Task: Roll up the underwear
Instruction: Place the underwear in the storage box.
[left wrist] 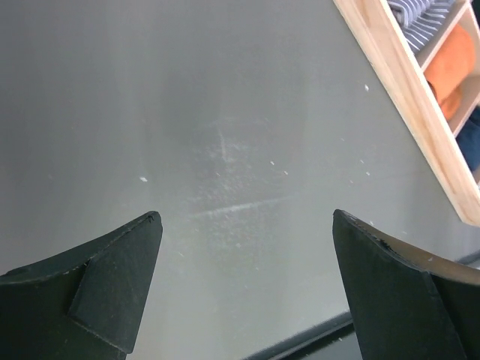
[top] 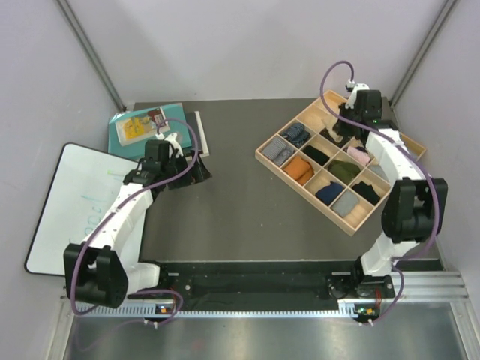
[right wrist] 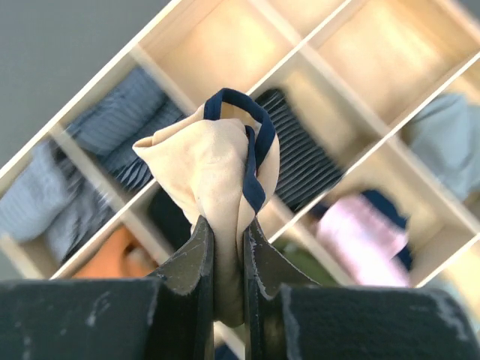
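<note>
My right gripper [right wrist: 227, 225] is shut on the underwear [right wrist: 206, 161], a bunched beige pair with dark navy edging that sticks out beyond the fingertips. It hangs over the back compartments of the wooden organizer [right wrist: 319, 51]. From above, the right gripper [top: 346, 127] is over the organizer's far side [top: 300, 188]. My left gripper [top: 196, 171] is at the left of the dark table. Its jaws [left wrist: 247, 217] stand wide apart over bare tabletop with nothing between them.
The organizer holds rolled cloths: orange [top: 298, 169], green [top: 345, 171], pink [top: 358, 155], grey [top: 345, 202] and blue [top: 328, 193]. A whiteboard [top: 75, 202] lies off the table's left edge. A teal book [top: 142, 127] sits at the back left.
</note>
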Controlling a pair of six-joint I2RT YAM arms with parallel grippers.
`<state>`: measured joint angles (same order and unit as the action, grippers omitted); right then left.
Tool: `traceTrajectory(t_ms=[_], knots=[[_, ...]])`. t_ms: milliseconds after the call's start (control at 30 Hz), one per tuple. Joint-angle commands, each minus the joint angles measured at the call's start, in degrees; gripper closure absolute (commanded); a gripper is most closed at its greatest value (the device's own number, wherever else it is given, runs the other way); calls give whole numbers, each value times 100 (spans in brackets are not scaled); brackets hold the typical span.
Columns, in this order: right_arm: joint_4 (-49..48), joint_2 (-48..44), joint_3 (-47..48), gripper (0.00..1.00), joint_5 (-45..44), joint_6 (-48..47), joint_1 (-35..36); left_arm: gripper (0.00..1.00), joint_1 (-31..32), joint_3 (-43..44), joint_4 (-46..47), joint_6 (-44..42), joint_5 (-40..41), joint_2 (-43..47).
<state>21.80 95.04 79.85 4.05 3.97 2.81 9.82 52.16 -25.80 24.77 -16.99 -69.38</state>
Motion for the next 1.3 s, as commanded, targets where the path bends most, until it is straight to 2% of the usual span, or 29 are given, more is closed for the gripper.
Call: traceTrajectory(t_ms=[0,233,567,733,1200,1233,1267], knots=[[-317,760,987,100,-378,-344,-429,1,-182,426,198,-412,-111,-259],[-782,2061,2155,100,-853,-686,-588,1,-481,304,277,-544,-102,-602],[-660,3704,3598,100,-1372,-977,-641,1,-710,338,216,-605,-155,-910],[-511,4030,3976,100,-1460,-1021,-720,1,-798,339,225,-605,-181,-963],[149,4382,4293,100,-1469,-1117,-922,1,-921,365,234,-570,-489,-1025],[158,4374,4293,96,-1478,-1135,-914,1,-912,365,242,-570,-498,-1024],[184,4373,4302,88,-1530,-1144,-922,1,-930,374,242,-562,-515,-1033]])
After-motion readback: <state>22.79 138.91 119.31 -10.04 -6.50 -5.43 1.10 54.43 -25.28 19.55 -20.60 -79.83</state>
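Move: The empty compartment for the rolled underwear I still pinch in my right hand lies about 17 cm ahead, 12 cm to the right and 16 cm below. Nearer me, the black underwear lies 7 cm ahead and 4 cm right; the upper grey underwear is 9 cm ahead and 23 cm right; the empty corner compartment is 25 cm ahead and 2 cm right. From my left hand the same compartment is roughly 34 cm ahead and 65 cm right. I sweep the pinched underwear forward over the box, some 15 cm out and 13 cm to the right, sinking about 12 cm all the while; the last stretch is mainly down and right, into the empty compartment. My right hand rolls left side down and turns a little clockwise, fingers kept shut. My left hand, empty and open, eases left, down and slightly forward. ##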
